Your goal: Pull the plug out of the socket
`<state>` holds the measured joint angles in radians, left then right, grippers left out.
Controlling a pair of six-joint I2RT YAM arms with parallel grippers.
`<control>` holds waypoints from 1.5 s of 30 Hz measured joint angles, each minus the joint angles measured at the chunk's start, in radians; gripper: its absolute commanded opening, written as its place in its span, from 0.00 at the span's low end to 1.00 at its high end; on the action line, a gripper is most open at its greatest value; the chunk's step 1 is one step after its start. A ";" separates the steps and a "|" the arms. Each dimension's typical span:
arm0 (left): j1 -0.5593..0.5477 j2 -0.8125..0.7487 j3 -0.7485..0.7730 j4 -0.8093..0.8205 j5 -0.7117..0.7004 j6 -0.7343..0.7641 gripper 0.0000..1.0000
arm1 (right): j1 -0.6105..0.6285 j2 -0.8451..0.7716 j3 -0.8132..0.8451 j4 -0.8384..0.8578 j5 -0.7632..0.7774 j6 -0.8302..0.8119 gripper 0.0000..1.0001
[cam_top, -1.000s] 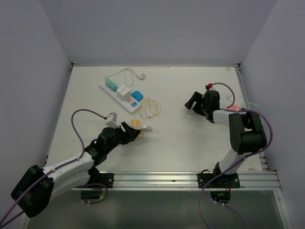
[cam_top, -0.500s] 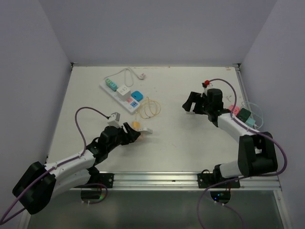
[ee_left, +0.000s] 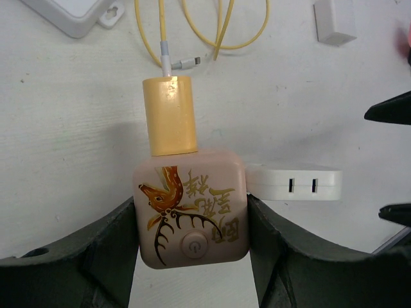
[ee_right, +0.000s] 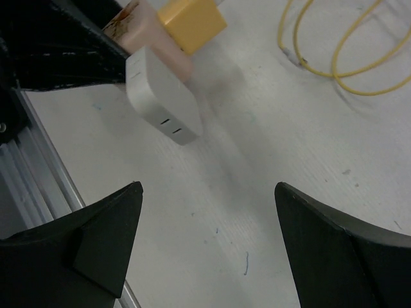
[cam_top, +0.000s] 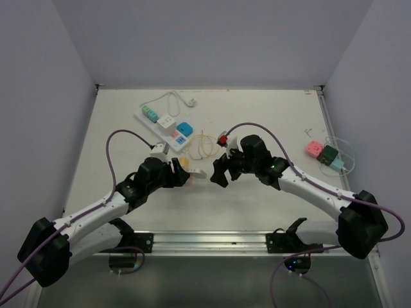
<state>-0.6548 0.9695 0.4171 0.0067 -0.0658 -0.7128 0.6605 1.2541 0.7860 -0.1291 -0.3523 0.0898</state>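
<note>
The socket (cam_top: 160,127), a long white power strip, lies at the back left with a teal plug (cam_top: 150,114), a white plug (cam_top: 167,122) and a blue plug (cam_top: 185,128) on it. My left gripper (cam_top: 183,174) (ee_left: 191,218) is shut on a pink cube adapter (ee_left: 189,215) (ee_right: 148,32) with a deer print. A yellow charger (ee_left: 169,115) (ee_right: 191,22) sits in the cube's far face and a white charger (ee_left: 292,183) (ee_right: 164,102) (cam_top: 197,172) in its right side. My right gripper (cam_top: 221,172) (ee_right: 209,186) is open and empty, just right of the white charger.
A coiled yellow cable (cam_top: 202,144) (ee_right: 334,51) runs from the yellow charger toward the strip. A pink cube (cam_top: 314,149) and a green cube (cam_top: 331,155) with a pale cord lie at the right. The metal rail (cam_top: 257,240) borders the near edge, and walls enclose the table.
The right arm has swung from the right side to the centre, jaws spreading wider, and now faces the white charger. The left arm has held the cube in place.
</note>
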 measured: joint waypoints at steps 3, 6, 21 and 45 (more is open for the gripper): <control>0.000 0.000 0.026 -0.061 0.011 0.022 0.00 | 0.075 0.002 0.022 -0.041 0.006 -0.045 0.88; 0.000 0.000 0.052 -0.114 0.020 0.036 0.00 | 0.143 0.014 0.053 -0.063 0.045 -0.080 0.86; 0.000 -0.018 0.117 -0.220 0.090 0.083 0.00 | 0.291 0.167 0.141 -0.041 0.266 -0.152 0.66; -0.010 -0.050 0.132 -0.235 0.050 0.148 0.00 | 0.311 0.125 0.102 -0.024 0.256 -0.203 0.00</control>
<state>-0.6643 0.9192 0.5491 -0.2279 -0.0154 -0.5644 0.9718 1.3792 0.8883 -0.1528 -0.0959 -0.1135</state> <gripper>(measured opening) 0.640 0.231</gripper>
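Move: To the right hand's left by about 6 cm, level with it fore and aft and 3 cm lower, the white plug sticks out of the pink socket in the left fingers. The socket's body is some 12 cm to this hand's left, with the yellow plug about 4 cm ahead of the socket; the yellow cable lies on the table, 15 cm ahead and 5 cm left. From the left hand, the white plug is about 6 cm right and 1 cm back. Sweeping about 7 cm left, some 3 cm back and a little down, the right hand reaches the white plug, its wrist turning some 20 degrees, and shuts its wide-open fingers on the plug's outer part, then draws about 1 cm right with it pinched. The left hand keeps its grip on the socket, easing back, then rising about 2 cm. ##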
